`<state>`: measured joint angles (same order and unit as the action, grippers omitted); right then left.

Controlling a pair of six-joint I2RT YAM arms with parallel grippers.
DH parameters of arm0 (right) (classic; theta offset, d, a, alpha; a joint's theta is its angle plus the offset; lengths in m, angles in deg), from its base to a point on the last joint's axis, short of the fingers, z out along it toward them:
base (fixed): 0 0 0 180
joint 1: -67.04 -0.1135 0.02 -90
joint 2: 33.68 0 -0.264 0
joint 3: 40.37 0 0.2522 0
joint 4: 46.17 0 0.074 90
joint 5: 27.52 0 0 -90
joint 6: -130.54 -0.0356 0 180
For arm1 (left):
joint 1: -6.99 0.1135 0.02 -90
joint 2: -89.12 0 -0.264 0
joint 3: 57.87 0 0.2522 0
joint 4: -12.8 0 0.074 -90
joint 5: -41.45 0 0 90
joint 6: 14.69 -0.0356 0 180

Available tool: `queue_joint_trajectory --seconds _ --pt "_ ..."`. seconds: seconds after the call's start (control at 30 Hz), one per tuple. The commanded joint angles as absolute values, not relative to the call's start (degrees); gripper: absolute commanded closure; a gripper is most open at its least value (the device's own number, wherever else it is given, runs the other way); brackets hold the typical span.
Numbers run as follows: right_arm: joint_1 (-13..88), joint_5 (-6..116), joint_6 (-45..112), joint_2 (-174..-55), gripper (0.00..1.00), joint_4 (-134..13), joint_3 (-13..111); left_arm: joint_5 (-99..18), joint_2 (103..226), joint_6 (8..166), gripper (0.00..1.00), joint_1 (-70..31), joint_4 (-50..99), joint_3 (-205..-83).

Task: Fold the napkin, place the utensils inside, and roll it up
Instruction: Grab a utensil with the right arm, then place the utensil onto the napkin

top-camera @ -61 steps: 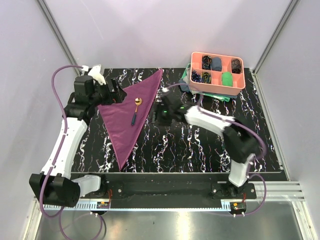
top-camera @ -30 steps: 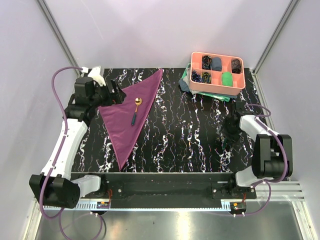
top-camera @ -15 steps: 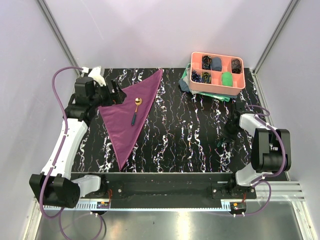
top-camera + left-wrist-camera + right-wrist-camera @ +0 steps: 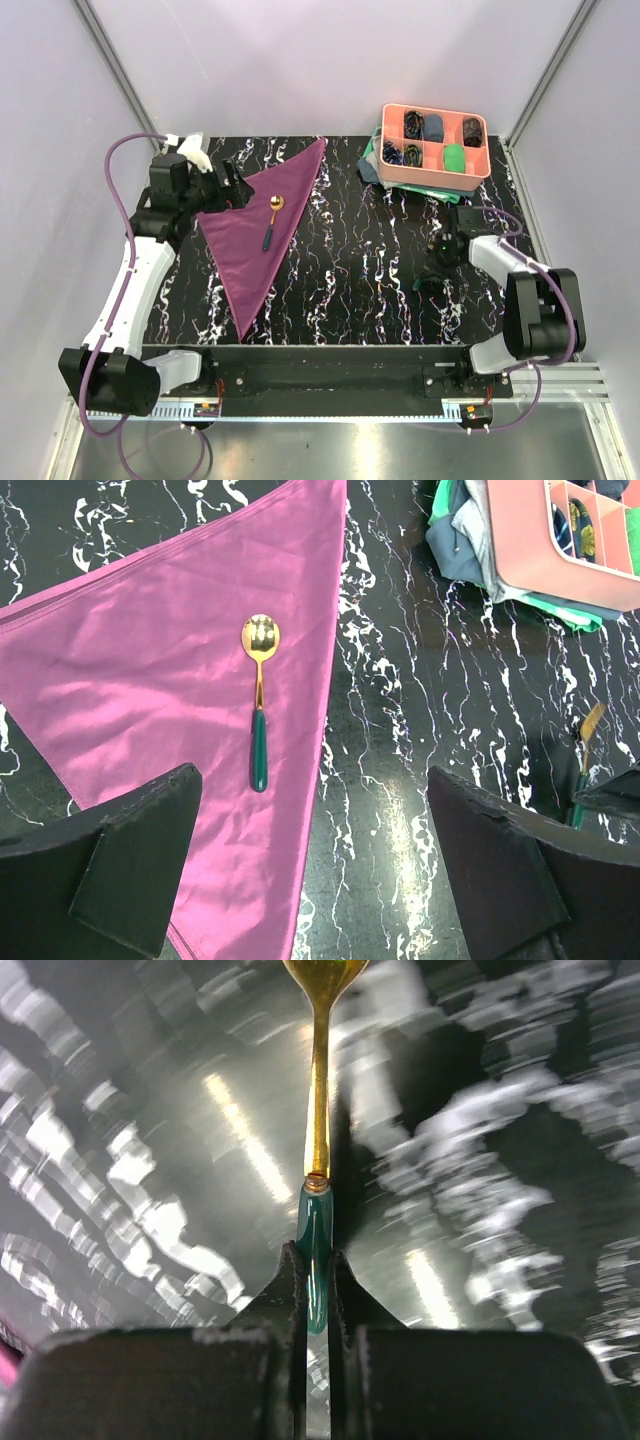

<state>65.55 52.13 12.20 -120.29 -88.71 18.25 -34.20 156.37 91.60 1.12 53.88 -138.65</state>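
Observation:
The plum-purple napkin [image 4: 252, 240] [image 4: 150, 680] lies folded into a triangle on the left of the black marble table. One utensil, the gold spoon [image 4: 271, 220] [image 4: 259, 705] with a teal handle, rests on it near its right edge. My left gripper [image 4: 228, 186] [image 4: 310, 780] hovers open over the napkin's back-left edge with nothing between its fingers. The other utensil, the fork [image 4: 318, 1175] [image 4: 586, 735], is on the right side of the table. My right gripper [image 4: 434, 272] [image 4: 316, 1260] is shut on its teal handle, and the gold head points away from the wrist.
A pink divided tray [image 4: 386, 140] [image 4: 520, 540] with small cloth rolls stands at the back right. It sits on a teal-green cloth [image 4: 372, 168] and other folded cloths. Pale walls enclose the table on three sides.
My right arm swung from beside the napkin to the table's right side. Its jaws closed on the fork's handle, and it has shifted slightly leftward. The left arm has not moved.

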Motion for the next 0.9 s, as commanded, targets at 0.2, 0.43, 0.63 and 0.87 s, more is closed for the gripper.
queue_joint_trajectory --seconds 0.2,0.43,0.63,0.87 --pt "48.69 53.25 6.09 -117.43 1.0 -87.01 27.34 -32.56 155.75 91.39 0.03 1.36 51.26 -138.95" --pt "38.05 53.25 3.45 -132.43 1.0 -83.49 41.65 -32.21 155.92 91.57 0.03 1.71 51.09 -138.78" --pt "31.45 50.62 -0.06 -146.15 1.0 -83.05 57.81 -31.15 156.1 92.01 0.03 2.68 50.82 -138.69" --pt "26.88 46.75 -4.37 -159.79 1.0 -83.05 74.45 -28.34 156.89 93.24 0.02 5.13 50.38 -138.6"
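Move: The right hand already grips the gold fork by its green handle, close above the table, and the napkin it is headed for has its middle about 43 cm to the left and 10 cm farther ahead, a couple of centimetres lower. The spoon lying on the napkin is some 39 cm left and 12 cm ahead; the orange organizer stands roughly 30 cm ahead and 3 cm to the right, its middle about 6 cm higher. From the left hand, the napkin's middle lies almost straight below, about 27 cm down and 2 cm ahead. Keeping the fork pinched by its handle, the right hand sweeps left over bare table towards the napkin and the spoon on it, some 30 cm, climbing about 6 cm in the first part and then staying near that height. After a nearly pure left-and-up start it also works about 10 cm forward, while the wrist swings counter-clockwise by roughly 25 degrees and the fingers stay shut. ##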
